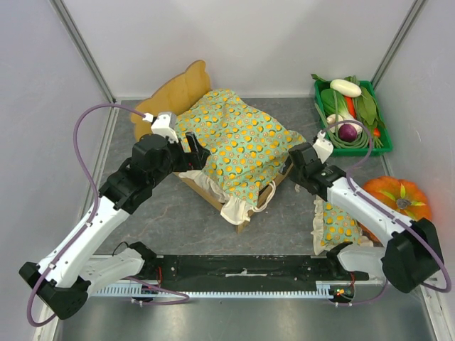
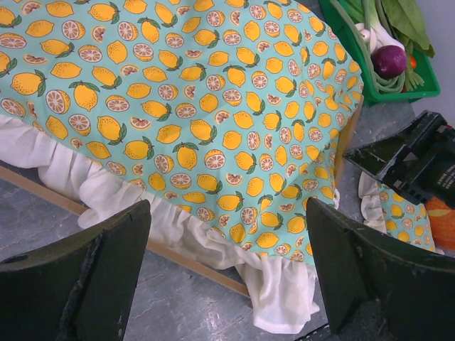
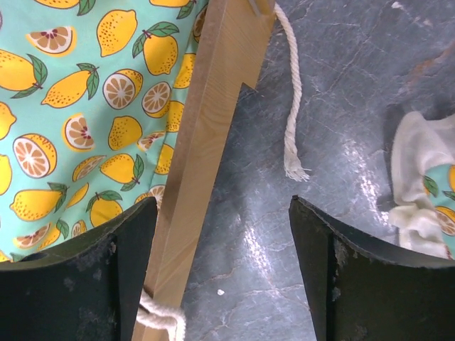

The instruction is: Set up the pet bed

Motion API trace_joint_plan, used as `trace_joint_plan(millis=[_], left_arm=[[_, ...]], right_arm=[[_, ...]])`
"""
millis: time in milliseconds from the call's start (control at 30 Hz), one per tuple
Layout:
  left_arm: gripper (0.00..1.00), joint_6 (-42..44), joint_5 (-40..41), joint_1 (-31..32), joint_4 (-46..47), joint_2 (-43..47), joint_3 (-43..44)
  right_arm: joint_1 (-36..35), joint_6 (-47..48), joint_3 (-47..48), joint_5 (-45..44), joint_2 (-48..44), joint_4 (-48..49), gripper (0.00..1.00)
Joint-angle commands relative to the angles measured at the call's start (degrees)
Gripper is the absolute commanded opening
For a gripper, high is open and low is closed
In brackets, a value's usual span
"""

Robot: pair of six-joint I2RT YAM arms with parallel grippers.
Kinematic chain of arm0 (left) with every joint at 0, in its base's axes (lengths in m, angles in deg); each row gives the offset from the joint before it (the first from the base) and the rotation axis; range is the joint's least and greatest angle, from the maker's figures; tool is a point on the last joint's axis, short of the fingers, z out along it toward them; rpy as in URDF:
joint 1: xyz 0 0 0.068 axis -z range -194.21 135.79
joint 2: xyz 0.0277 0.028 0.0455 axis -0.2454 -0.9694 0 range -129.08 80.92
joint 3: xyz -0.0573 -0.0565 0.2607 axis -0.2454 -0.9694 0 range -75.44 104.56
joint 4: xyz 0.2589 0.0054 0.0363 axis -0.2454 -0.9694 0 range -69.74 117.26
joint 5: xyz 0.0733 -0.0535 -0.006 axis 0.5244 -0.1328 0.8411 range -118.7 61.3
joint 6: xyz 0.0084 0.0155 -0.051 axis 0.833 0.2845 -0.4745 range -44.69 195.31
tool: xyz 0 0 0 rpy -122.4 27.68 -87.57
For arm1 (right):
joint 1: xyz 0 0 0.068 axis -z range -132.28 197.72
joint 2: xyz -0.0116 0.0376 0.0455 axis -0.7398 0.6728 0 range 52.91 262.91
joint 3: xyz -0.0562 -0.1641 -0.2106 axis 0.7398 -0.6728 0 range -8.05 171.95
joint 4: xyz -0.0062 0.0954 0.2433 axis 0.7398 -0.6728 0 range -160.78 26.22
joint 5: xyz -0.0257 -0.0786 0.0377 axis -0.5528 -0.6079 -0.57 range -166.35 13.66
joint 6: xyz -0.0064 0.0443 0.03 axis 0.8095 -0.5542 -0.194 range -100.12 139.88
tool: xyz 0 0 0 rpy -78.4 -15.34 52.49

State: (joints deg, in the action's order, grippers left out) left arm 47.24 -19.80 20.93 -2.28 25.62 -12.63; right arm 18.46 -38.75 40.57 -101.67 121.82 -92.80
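The light-wood pet bed stands mid-table with its wavy headboard at the back left. A lemon-print blanket with a white ruffle is draped over it. My left gripper hovers open at the bed's left side. In the left wrist view the gripper frames the blanket's ruffled edge and the side rail, holding nothing. At the bed's right side my right gripper is open. Its wrist view shows it straddling a wooden rail that runs beside the left finger.
A small matching pillow lies on the table under the right arm. A white rope hangs from the bed rail. A green crate of vegetables sits at the back right, and an orange pumpkin is on the right.
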Motion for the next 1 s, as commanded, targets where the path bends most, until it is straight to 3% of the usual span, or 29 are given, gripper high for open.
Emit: trace_joint_plan(millis=[0,233,333,433,467,567,733,967], left_arm=[[0.95,-1.4,0.7,-0.4,0.5,0.9,-0.5],[0.95,-1.5,0.9,-0.6,-0.1,1.6,-0.6],[0.95,-1.5,1.3,-0.8,-0.3,2.2,-1.0],[0.95,-1.4,1.4,-0.9,-0.8,2.4,-0.8],[0.95,-1.3,1.4,-0.9,-1.0,2.7,-0.8],[0.95,-0.8,1.6,-0.9,-1.7,2.8,-0.5],[0.95,0.3,1.9,-0.9,-3.2,3.5,0.9],[0.95,2.2,1.1,-0.9,-4.6,5.3,2.3]], right_arm=[[0.1,-2.2,0.4,0.9,3.8,6.2,0.80],[0.0,1.9,1.3,1.3,9.3,9.2,0.68],[0.0,3.6,0.1,1.0,10.1,9.2,0.53],[0.0,9.6,-0.3,0.4,10.7,9.3,0.29],[0.1,16.0,0.2,1.4,11.1,10.5,0.07],[0.2,25.6,3.0,5.1,13.4,11.1,0.00],[1.9,38.0,8.5,6.2,17.1,10.9,0.00],[5.9,45.8,16.4,7.5,23.5,11.7,0.00]])
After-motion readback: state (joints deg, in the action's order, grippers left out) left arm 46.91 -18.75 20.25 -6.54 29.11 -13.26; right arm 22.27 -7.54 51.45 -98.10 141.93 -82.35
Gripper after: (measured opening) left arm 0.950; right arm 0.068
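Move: The near stretch of the bed's foot rail lies about 3 cm ahead of the right hand, 2 cm to its left and 3 cm below. From that hand the middle of the lemon cover is some 16 cm left and 8 cm ahead, the vegetable crate roughly 20 cm ahead and 17 cm right, and the small lemon pillow about 9 cm back and 13 cm right. From the left hand the same rail stretch is about 24 cm right, 6 cm ahead and 19 cm lower. With its fingers open, the right hand reaches forward, left and down, about 3 cm each way, until they straddle the foot rail, then they shut and pinch it. Keeping that grip, the hand carries the rail about 5 cm forward, first edging some 2 cm right, while the wrist turns about 20 degrees counter-clockwise and rolls its left side down; the open left hand eases about 2 cm left and back. ##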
